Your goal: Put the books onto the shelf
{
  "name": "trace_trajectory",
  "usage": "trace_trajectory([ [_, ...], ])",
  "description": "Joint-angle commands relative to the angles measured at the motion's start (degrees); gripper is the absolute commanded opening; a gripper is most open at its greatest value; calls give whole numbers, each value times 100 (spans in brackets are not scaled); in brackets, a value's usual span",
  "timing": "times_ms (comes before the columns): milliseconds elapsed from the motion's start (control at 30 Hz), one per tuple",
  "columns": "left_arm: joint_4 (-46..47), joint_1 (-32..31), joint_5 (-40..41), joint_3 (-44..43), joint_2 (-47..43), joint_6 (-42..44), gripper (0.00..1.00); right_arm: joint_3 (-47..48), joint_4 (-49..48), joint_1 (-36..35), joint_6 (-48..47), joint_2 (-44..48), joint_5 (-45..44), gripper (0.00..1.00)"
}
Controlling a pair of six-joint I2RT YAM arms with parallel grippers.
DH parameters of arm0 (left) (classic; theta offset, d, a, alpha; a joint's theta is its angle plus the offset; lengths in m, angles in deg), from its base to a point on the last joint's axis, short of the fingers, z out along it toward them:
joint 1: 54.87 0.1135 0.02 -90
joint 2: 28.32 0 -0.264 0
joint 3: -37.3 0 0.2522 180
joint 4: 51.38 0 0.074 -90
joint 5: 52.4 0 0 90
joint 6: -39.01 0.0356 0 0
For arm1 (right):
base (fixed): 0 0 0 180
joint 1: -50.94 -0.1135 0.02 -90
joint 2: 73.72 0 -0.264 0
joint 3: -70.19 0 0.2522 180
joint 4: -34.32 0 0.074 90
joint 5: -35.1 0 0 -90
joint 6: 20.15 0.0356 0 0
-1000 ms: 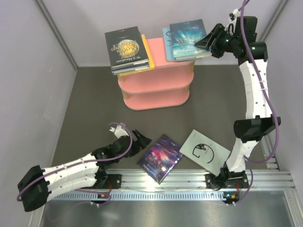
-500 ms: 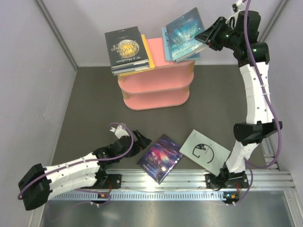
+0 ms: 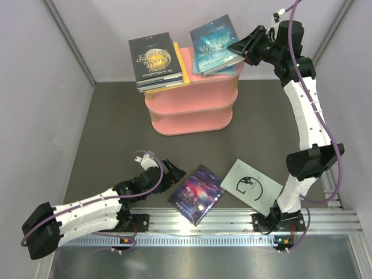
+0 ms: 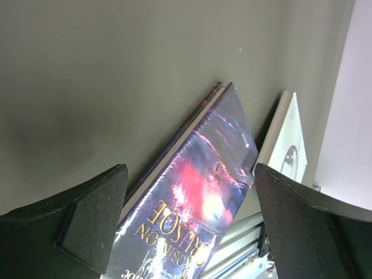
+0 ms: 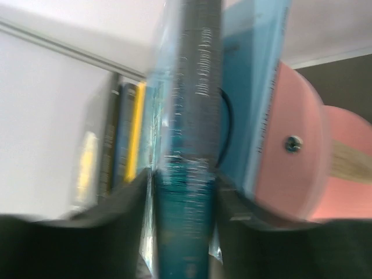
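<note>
The pink shelf (image 3: 192, 113) stands at the back of the table. On its top left lies a stack of books with the black moon book (image 3: 154, 57) uppermost. At the top right, my right gripper (image 3: 241, 46) is shut on the edge of the teal icy book (image 3: 212, 36), which is tilted up off a light blue book (image 3: 194, 53). The right wrist view shows the teal book (image 5: 189, 174) clamped between the fingers, beside the light blue book (image 5: 256, 70) and the shelf (image 5: 290, 157). My left gripper (image 3: 173, 172) stands open beside the purple galaxy book (image 3: 196, 193), with nothing held. In the left wrist view the purple galaxy book (image 4: 197, 192) fills the space between my fingers.
A pale white book (image 3: 251, 187) lies right of the purple one, near the right arm's base; the white book (image 4: 289, 145) also shows in the left wrist view. Grey walls close in on both sides and behind the shelf. An aluminium rail (image 3: 232, 220) runs along the near edge.
The right gripper closed on the teal book, then swung up and to the left, tilting the book over the shelf top. The left arm has not moved.
</note>
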Motion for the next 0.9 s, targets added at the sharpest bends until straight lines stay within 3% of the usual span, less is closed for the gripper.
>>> trace_trajectory([
  [0,136,12,85,6,-252,6,95,-224,164,-135,-704,365,-412,56],
  [67,83,12,102,33,-323,5,95,-93,514,-144,-872,366,-676,99],
  [233,83,12,111,33,-350,-3,95,600,1550,-152,-1487,23,-1324,100],
  [500,145,12,67,-20,-166,23,94,479,1861,-135,-2041,189,-2003,100],
  [633,-127,12,155,-204,-174,233,95,-372,925,67,-2006,812,-1380,100],
  [700,-382,12,234,-380,-192,356,96,-1580,-268,85,-1936,1743,-1423,100],
  [867,-444,12,278,-503,-209,480,98,-2991,-1469,173,-1892,3148,-1590,100],
])
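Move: The right hand still pinches the teal book by its right edge at the top of the shelf. The light-blue book it goes onto is centred about 6 cm left, 1 cm back and 3 cm below; the teal book's own middle is some 5 cm left and 1 cm ahead. The dark book stack stands about 22 cm left and 2 cm back. From the left hand, the light-blue book is about 29 cm ahead, 11 cm right and 33 cm up. The right fingers let go of the teal book's edge, springing wide open at once, while the hand sinks about 4 cm and slides right off the book, its left side rolling down some 20 degrees with a small clockwise turn. Then it draws back about 5 cm, still easing right, away from the shelf with open fingers. ##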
